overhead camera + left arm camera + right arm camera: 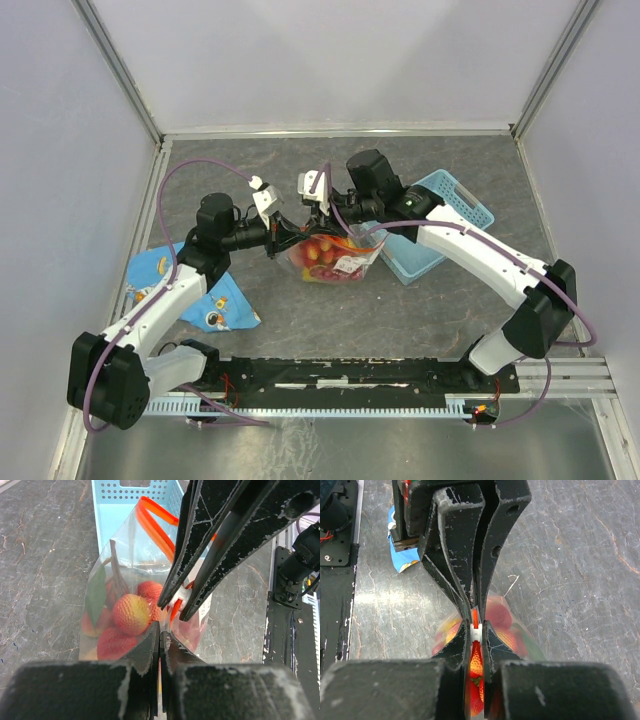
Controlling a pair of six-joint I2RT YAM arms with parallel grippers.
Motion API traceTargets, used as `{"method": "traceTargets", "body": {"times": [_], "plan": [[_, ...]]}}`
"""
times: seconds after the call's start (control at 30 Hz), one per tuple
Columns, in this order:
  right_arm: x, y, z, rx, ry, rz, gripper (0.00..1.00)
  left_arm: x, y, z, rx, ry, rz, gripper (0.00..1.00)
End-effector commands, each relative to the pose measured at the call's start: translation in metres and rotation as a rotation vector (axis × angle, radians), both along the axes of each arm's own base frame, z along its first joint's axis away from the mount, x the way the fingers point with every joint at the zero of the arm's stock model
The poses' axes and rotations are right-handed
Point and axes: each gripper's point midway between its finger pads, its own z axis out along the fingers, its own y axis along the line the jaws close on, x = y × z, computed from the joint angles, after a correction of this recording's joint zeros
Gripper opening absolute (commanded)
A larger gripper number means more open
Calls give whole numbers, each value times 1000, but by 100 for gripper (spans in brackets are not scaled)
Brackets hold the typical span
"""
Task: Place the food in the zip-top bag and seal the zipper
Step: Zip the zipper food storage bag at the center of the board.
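The clear zip-top bag (336, 258) stands mid-table, held up by both grippers, with the food inside: red and orange-yellow toy fruits (130, 613). My left gripper (281, 236) is shut on the bag's near end at the mouth (160, 632). My right gripper (322, 217) is shut on the white slider tab (476, 630) of the orange-red zipper (156, 526), a short way from the left fingers. Past the slider the strip bows open in a loop. In the right wrist view the left gripper's fingers (455, 555) face mine closely.
A light-blue plastic basket (445, 205) stands right behind the bag, at its far right. A blue patterned cloth (215, 305) lies at the left beside the left arm. A black rail (350, 375) runs along the near edge.
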Motion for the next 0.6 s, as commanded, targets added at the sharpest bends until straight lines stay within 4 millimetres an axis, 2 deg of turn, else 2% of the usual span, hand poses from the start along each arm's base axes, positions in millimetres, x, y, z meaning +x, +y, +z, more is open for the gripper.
{"method": "traceTargets", "body": {"times": [0.0,0.27,0.4,0.57], "plan": [[2,-14,20,8,-49,-27,3,6,0,38,-36,-141,4,3],[0,-5,37,70,-31,-20,2,0,0,42,-43,-164,-19,43],[-3,-2,43,90,-19,2,2,-2,-3,44,-58,-173,-43,48],[-8,1,49,111,-11,27,2,0,-7,41,-61,-143,-63,48]]}}
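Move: The shut left fingers already hold the bag's zipper end, with the white slider about 2 cm to their right, level in reach and height; the right fingers already have that slider between their tips. From the left hand the food in the bag lies some 6 cm right, 1 cm back and 8 cm below. From the right hand the zipper's far end is about 13 cm to the right, level in reach and some 2 cm lower; the blue basket stands roughly 27 cm right, 5 cm farther out and 10 cm below. The left fingers spread from shut to about half open, letting go of the zipper end they were pinching, while that hand rises about 1.5 cm beside the slider with hardly any turn of the wrist. Meanwhile the right hand stays almost in place, easing only about half a centimetre to its right early on, and keeps its shut grip on the slider as the one hand still holding the bag up. ##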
